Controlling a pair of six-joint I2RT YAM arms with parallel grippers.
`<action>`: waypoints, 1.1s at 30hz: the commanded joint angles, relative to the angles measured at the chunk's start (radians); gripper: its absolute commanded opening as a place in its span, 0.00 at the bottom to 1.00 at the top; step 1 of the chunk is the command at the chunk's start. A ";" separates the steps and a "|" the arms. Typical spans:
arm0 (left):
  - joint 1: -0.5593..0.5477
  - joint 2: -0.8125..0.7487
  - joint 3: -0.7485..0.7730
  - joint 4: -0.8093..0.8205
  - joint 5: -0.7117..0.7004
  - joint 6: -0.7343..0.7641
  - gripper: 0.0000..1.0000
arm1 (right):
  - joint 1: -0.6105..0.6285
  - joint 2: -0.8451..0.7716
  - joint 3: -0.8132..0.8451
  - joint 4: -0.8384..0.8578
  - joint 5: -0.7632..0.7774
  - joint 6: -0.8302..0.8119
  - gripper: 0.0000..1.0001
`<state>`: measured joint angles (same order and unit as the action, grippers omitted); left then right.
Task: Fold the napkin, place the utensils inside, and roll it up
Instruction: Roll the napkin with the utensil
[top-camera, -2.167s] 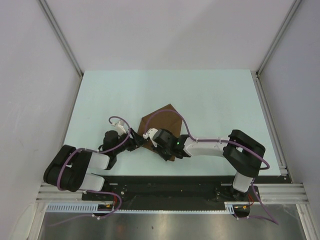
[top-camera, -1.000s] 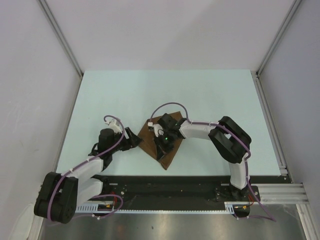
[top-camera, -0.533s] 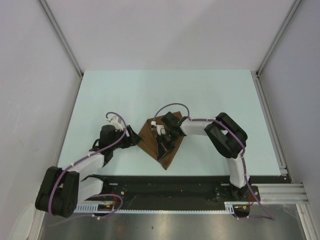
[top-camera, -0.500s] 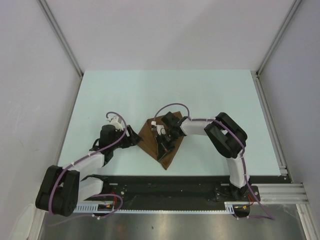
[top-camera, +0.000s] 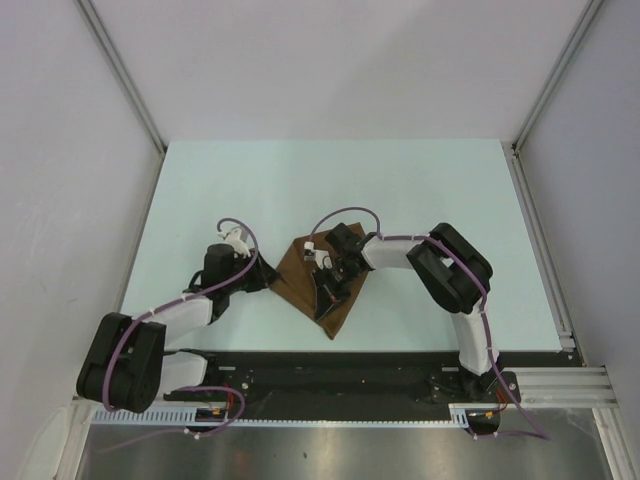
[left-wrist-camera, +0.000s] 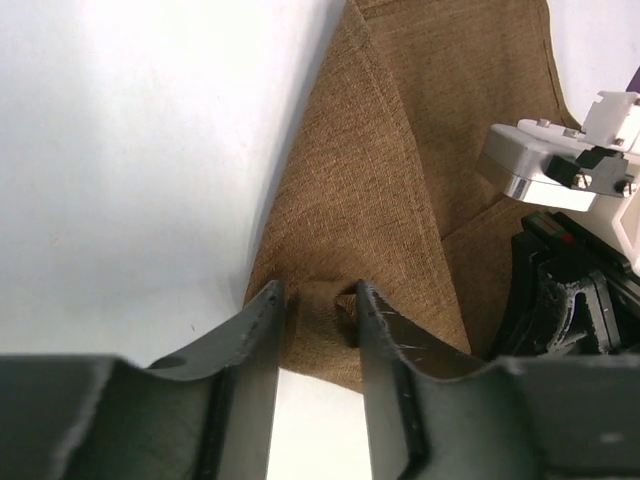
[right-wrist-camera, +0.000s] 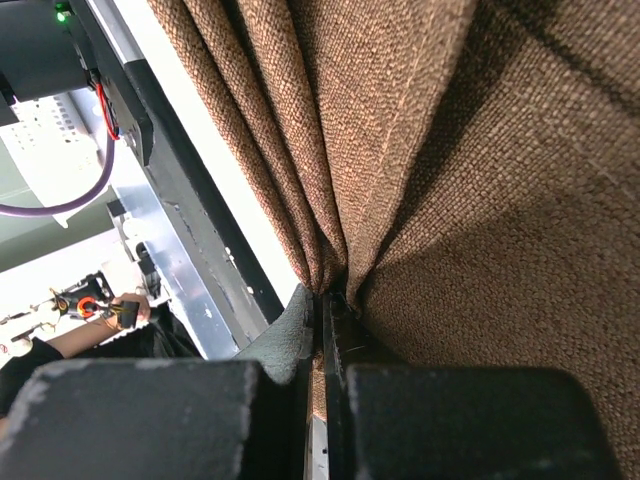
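Observation:
The napkin (top-camera: 331, 315) is a dark-brown cloth lying folded on the table between the two arms. My left gripper (top-camera: 268, 275) sits low at its left corner. In the left wrist view the gripper (left-wrist-camera: 315, 300) is open, its fingers partly closed in on either side of the napkin's (left-wrist-camera: 400, 150) corner, where the cloth bunches against the right finger (left-wrist-camera: 385, 330). My right gripper (top-camera: 325, 283) is over the middle of the cloth. In the right wrist view the gripper (right-wrist-camera: 322, 300) is shut on gathered folds of the napkin (right-wrist-camera: 500, 200). The utensils are out of view.
The pale table (top-camera: 400, 190) is enclosed by white walls at the left, right and back. A black base rail (top-camera: 340, 365) runs along its near edge, close to the napkin's lower tip. The right arm's wrist housing (left-wrist-camera: 560, 170) stands close beside the left fingers.
My left gripper has slid slightly left at the napkin's left corner and its jaws have narrowed around it. The right gripper has closed fully on the cloth and turned, barely shifting.

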<state>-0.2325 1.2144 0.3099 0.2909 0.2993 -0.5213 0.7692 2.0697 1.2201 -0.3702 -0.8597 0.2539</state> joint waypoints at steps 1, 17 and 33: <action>0.002 0.028 0.047 0.044 0.020 0.020 0.36 | -0.013 0.024 0.021 -0.003 0.031 -0.013 0.00; 0.002 0.117 0.120 -0.064 -0.020 0.024 0.00 | -0.021 -0.140 0.029 -0.059 0.094 -0.038 0.54; 0.005 0.194 0.164 -0.104 -0.014 0.024 0.00 | 0.269 -0.319 -0.017 -0.052 0.891 -0.153 0.73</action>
<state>-0.2333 1.3846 0.4397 0.2119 0.3180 -0.5152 0.9668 1.7702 1.2251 -0.4183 -0.2611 0.1364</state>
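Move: The napkin's rolled left end sits just under the left hand's open fingers, about 1 cm ahead, 1 cm to its right and 1 cm below. The napkin's near corner is roughly 11 cm back, 12 cm right and 3 cm down from the left hand. The right hand already has the rolled edge shut between its fingertips; from it the rolled left end lies some 9 cm left and 8 cm ahead, and the near corner about 3 cm back and 3 cm right. The napkin's rolled left end gets pinched as the left fingers close from half open, that hand then easing down and forward about 1.5 cm with a slight tip. Once they are shut, the right fingers open and let go of the rolled edge; the right hand lifts about 5.5 cm off the cloth, first forward a little, its wrist swinging nearly 40 degrees so the fingers no longer slant back. ##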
